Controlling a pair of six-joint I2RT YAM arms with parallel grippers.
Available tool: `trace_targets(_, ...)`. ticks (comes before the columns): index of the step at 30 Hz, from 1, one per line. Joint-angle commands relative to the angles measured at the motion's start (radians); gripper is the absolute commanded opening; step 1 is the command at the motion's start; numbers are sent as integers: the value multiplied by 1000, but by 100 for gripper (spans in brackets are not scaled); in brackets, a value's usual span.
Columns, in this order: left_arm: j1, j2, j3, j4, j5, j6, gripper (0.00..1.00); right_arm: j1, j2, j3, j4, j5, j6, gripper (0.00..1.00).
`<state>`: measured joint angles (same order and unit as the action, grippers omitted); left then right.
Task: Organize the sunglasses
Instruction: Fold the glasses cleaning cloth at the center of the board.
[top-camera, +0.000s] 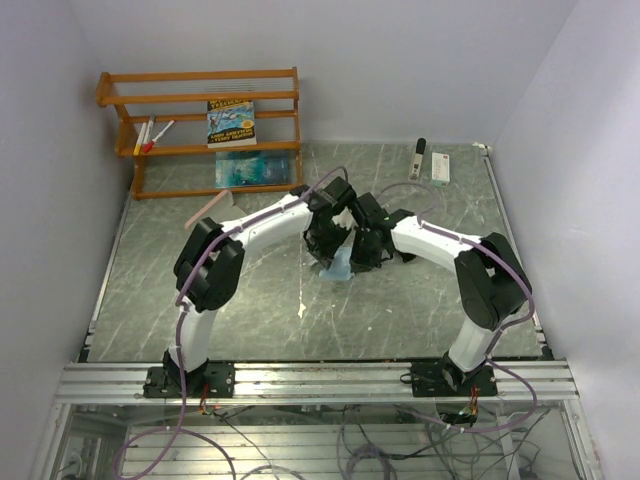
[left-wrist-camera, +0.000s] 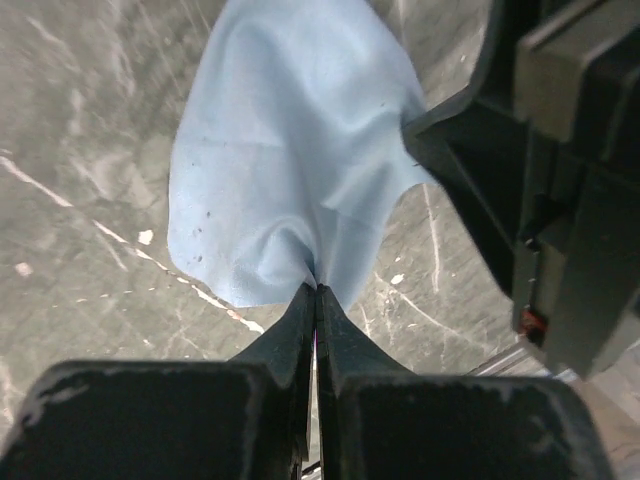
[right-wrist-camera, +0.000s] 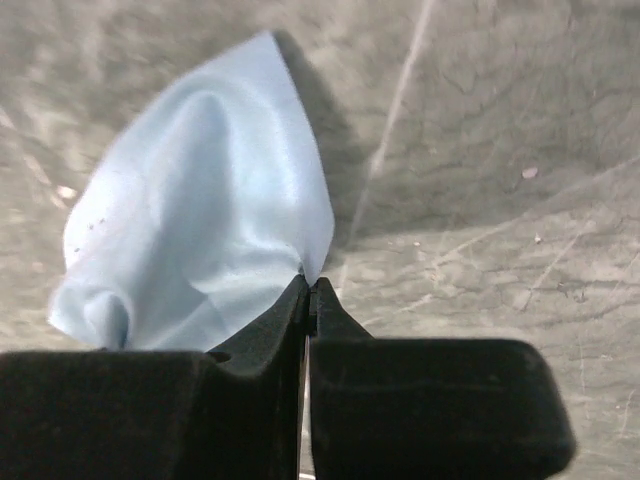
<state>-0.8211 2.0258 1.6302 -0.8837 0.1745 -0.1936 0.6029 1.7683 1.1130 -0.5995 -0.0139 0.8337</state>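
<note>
A light blue cloth (top-camera: 338, 266) hangs between my two grippers over the middle of the table. My left gripper (left-wrist-camera: 317, 288) is shut on one edge of the cloth (left-wrist-camera: 290, 150), which spreads out ahead of the fingertips. My right gripper (right-wrist-camera: 309, 282) is shut on another corner of the cloth (right-wrist-camera: 200, 230). Seen from above, the left gripper (top-camera: 330, 243) and the right gripper (top-camera: 364, 248) stand close together, nearly touching. The right gripper's dark body (left-wrist-camera: 560, 180) fills the right side of the left wrist view. No sunglasses are in view.
A wooden rack (top-camera: 200, 130) stands at the back left with a book (top-camera: 231, 121), markers (top-camera: 150, 133) and a blue pack (top-camera: 243, 167). A white box (top-camera: 441, 167) and a dark pen-like item (top-camera: 418, 158) lie back right. A pink strip (top-camera: 205, 212) lies near the rack.
</note>
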Motion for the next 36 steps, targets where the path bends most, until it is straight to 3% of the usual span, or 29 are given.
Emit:
trace_targets(1, -125, -54, 87, -61, 33, 55, 7, 24, -7, 114, 108, 54, 29, 0)
trace_targets(14, -109, -321, -72, 29, 41, 72, 7, 79, -189, 121, -21, 114, 105, 0)
trace_targets(22, -5, -429, -294, 118, 174, 20, 7, 107, -308, 61, -105, 170, 194, 0)
trace_targets(36, 45, -466, -319, 127, 149, 17, 7, 121, -399, -53, -78, 139, 248, 0)
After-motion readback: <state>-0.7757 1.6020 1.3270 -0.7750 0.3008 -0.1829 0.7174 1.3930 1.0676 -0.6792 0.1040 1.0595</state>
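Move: The cleaning cloth is already pinched in both hands, its middle about 4 cm to the right and 2 cm ahead of the left hand and about 3 cm below it. From the right hand the middle is some 4 cm to the left and 2 cm ahead, at fingertip height. The black sunglasses lie roughly 11 cm right of the right hand, level with it and 2 cm lower. The pink case is about 27 cm left of the left hand, 13 cm farther out and 5 cm lower. The cloth is raised by both closed grippers, which keep their pinches: the left climbs about 10 cm and the right about 12, each edging forward at first. Both then draw back and sink 1 to 2 cm, the left swinging back towards the base, easing partly forward again and shifting left to widen the gap; its fingers lean about 15 degrees further right, while the right's tip forward. ##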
